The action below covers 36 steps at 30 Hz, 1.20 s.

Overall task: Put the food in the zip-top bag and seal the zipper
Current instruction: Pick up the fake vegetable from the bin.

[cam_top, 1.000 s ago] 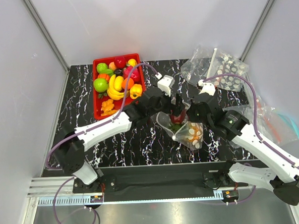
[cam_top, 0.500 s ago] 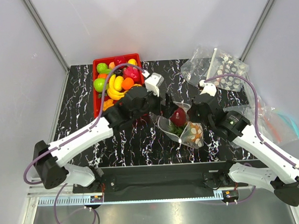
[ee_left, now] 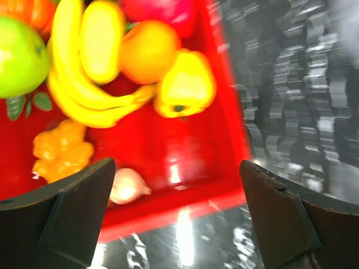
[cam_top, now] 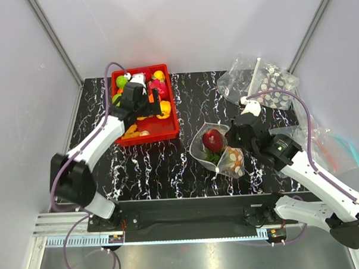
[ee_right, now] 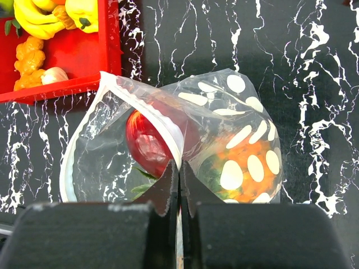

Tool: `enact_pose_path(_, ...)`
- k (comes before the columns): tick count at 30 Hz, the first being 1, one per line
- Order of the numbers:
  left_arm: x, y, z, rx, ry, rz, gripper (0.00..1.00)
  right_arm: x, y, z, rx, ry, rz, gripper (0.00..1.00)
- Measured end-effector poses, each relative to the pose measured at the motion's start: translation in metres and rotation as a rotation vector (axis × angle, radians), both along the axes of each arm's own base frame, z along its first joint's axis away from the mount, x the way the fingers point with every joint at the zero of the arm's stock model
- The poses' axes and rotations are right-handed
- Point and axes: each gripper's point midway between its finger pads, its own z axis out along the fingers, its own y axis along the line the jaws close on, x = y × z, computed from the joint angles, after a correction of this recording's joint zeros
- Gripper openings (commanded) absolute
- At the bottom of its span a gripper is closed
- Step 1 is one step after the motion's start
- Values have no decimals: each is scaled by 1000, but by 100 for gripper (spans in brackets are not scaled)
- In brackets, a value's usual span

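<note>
The white-dotted zip-top bag [cam_top: 223, 151] lies open on the black marble table. A red fruit [ee_right: 147, 143] and an orange pineapple [ee_right: 247, 162] show inside it. My right gripper [ee_right: 179, 168] is shut on the bag's mouth edge, where the pale zipper [ee_right: 168, 124] curves. In the top view that gripper [cam_top: 232, 135] sits at the bag's right side. My left gripper [ee_left: 176, 168] hangs open over the near rim of the red tray [ee_left: 185, 204] with nothing between its fingers. A yellow bell pepper [ee_left: 185, 84] lies in the tray just beyond it.
The red tray [cam_top: 167, 130] at the back left also holds bananas [ee_left: 84, 84], a green apple [ee_left: 19, 56], an orange fruit [ee_left: 148, 50] and a pale garlic bulb [ee_left: 126, 188]. Spare clear bags [cam_top: 257, 77] lie at the back right. More bags [cam_top: 332, 146] hang off the right edge.
My left arm has swung from the bag's mouth back left to above the red tray, staying open. The red fruit now lies in the bag. The right gripper has kept its hold.
</note>
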Motion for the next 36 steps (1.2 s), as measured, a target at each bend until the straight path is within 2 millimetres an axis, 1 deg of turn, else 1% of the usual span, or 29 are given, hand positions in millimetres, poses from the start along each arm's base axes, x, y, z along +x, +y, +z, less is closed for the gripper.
enact_pose_path(1, 8, 6, -15, 16, 38, 12, 99, 0, 0, 0, 1, 1, 1, 0)
enact_pose_path(3, 23, 11, -36, 46, 99, 20, 98, 0, 1, 0, 2, 1, 3, 0)
enact_pose_path(5, 40, 8, -56, 74, 152, 8, 97, 0, 1, -2, 3, 1, 4, 0)
enact_pose_path(10, 67, -8, -85, 96, 205, -44, 90, 1, 3, -5, 3, 3, 5, 0)
enact_pose_path(15, 92, -25, -103, 84, 229, -79, 88, 1, 8, -6, 20, 7, 20, 0)
enact_pose_path(18, 94, -29, -119, 86, 275, -90, 84, 2, 10, -7, 26, 7, 24, 0)
enact_pose_path(20, 95, -32, -120, 84, 284, -101, 78, 2, 10, -7, 25, 8, 25, 0)
enact_pose_path(21, 95, -33, -121, 84, 289, -104, 78, 2, 10, -7, 25, 7, 25, 0)
enact_pose_path(25, 95, -39, -128, 71, 311, -122, 83, 3, 11, -8, 27, 6, 25, 0)
enact_pose_path(28, 92, -39, -135, 71, 325, -125, 88, 3, 11, -8, 27, 7, 24, 0)
enact_pose_path(31, 89, -40, -143, 75, 342, -126, 88, 3, 12, -8, 32, 10, 28, 0)
enact_pose_path(32, 88, -40, -146, 77, 348, -126, 86, 3, 13, -8, 33, 10, 28, 0)
enact_pose_path(35, 88, -40, -152, 76, 358, -123, 64, 2, 14, -8, 40, 13, 32, 0)
enact_pose_path(36, 89, -40, -151, 76, 354, -122, 59, 2, 14, -8, 40, 13, 33, 0)
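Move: The yellow pepper lies some 9 cm ahead of my open left hand, about 4 cm to its right and 16 cm below. The orange sits about 5 cm to the left of the pepper and 4 cm farther out. The bananas are roughly 10 cm to the pepper's left and 2 cm farther out, and the pink fruit is about 9 cm beyond it. From my right hand the pepper is about 23 cm left, 23 cm ahead and 19 cm below. My left hand dives into the bin, about 15 cm down and 9 cm forward while easing right to the yellow pepper. It finishes nearly straight down, with the wrist tipped some 20 degrees steeper. The wide fingers straddle the pepper between orange and bin wall, and draw in part way onto its sides. My right hand keeps its pinch on the bag's edge, drifting slightly left. ##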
